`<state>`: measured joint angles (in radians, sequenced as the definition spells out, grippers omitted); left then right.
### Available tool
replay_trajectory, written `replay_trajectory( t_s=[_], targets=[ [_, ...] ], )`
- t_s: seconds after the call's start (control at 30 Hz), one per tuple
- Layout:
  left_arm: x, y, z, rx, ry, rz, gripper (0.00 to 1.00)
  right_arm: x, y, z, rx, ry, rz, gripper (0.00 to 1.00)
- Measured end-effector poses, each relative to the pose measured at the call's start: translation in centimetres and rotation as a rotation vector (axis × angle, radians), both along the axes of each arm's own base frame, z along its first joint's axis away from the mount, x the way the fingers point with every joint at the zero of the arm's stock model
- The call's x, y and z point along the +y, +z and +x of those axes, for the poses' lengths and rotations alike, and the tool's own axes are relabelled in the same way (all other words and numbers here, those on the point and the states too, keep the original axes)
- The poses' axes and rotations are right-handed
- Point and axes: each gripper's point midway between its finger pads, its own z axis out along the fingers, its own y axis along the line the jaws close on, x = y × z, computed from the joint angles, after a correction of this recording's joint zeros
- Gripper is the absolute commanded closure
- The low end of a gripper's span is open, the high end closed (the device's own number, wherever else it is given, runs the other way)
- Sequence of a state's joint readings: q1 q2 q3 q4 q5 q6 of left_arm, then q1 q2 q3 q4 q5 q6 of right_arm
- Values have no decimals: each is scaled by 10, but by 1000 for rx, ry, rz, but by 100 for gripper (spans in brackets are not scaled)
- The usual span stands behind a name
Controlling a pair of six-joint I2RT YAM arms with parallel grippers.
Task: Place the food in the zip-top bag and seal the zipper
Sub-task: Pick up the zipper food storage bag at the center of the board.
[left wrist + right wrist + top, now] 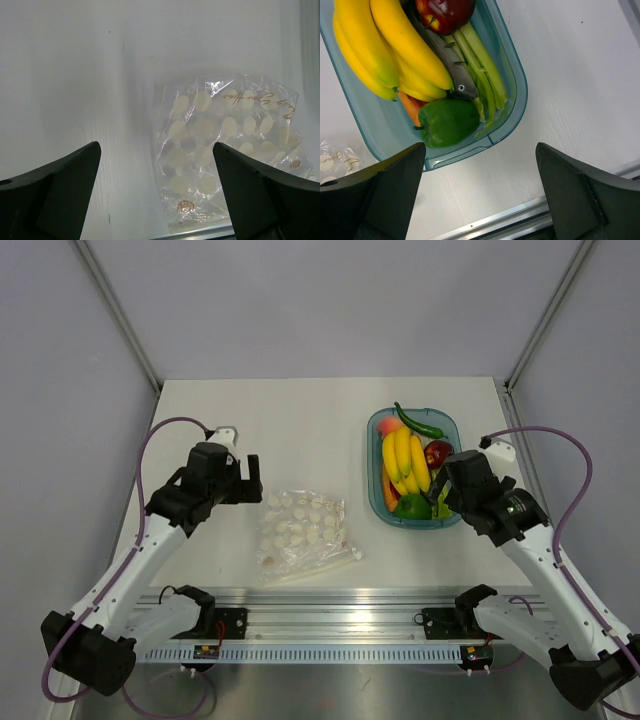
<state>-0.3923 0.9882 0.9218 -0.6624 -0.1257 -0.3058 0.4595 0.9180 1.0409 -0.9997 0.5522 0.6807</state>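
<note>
The zip-top bag lies flat and empty on the table's near middle; it also shows in the left wrist view. Its zipper cannot be made out. The food sits in a teal tray: yellow bananas, dark red apple, green pepper, green chili. In the right wrist view I see the bananas, apple, green pepper and tray. My left gripper is open, left of the bag. My right gripper is open over the tray's near right corner.
A metal rail runs along the table's near edge, close below the bag. Grey walls and frame posts bound the table at back and sides.
</note>
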Motion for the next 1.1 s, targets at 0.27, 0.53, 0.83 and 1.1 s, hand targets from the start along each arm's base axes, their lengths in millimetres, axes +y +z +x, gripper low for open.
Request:
replay_trajectory(
  t_s=[0.27,0.53,0.83,1.1],
  targets=[
    [-20,-8,-12,41,-108,87,1,10,-5,2,-6,32,41,1],
    [-81,-25,-59,38,-417,279,11,17,-7,0,-1,61,76,1],
    [-128,-76,-117,103,-708,524,31,24,4,1,-56,88,130,1],
    [-145,-112,-141,148,-806,637,34,30,-1,3,-34,105,142,1]
  ],
)
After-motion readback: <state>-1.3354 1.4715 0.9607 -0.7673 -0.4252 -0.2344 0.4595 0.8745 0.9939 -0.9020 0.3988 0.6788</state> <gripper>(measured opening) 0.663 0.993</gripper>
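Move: Lying flat on the board, the zip-top bag has its middle roughly 8 cm back and 8 cm right of the left hand, about 16 cm below it. Its zipper edge runs along the near side, some 15 cm back and 10 cm right, with the metal rail about 5 cm nearer the robot. The food basket stands some 22 cm right of the bag's middle and 13 cm farther out. From the right hand, the bag is about 28 cm left, 4 cm back and 19 cm below. Swinging right and back about 14 cm each way and sinking some 11 cm, mostly in the later part, the left hand comes down towards the right part of the bag's zipper edge. The wrist turns clockwise some 45 degrees and rolls its left side up, and the wide-open fingers narrow to about two thirds. The right hand edges 3 cm left beside the basket, fingers still wide open. ##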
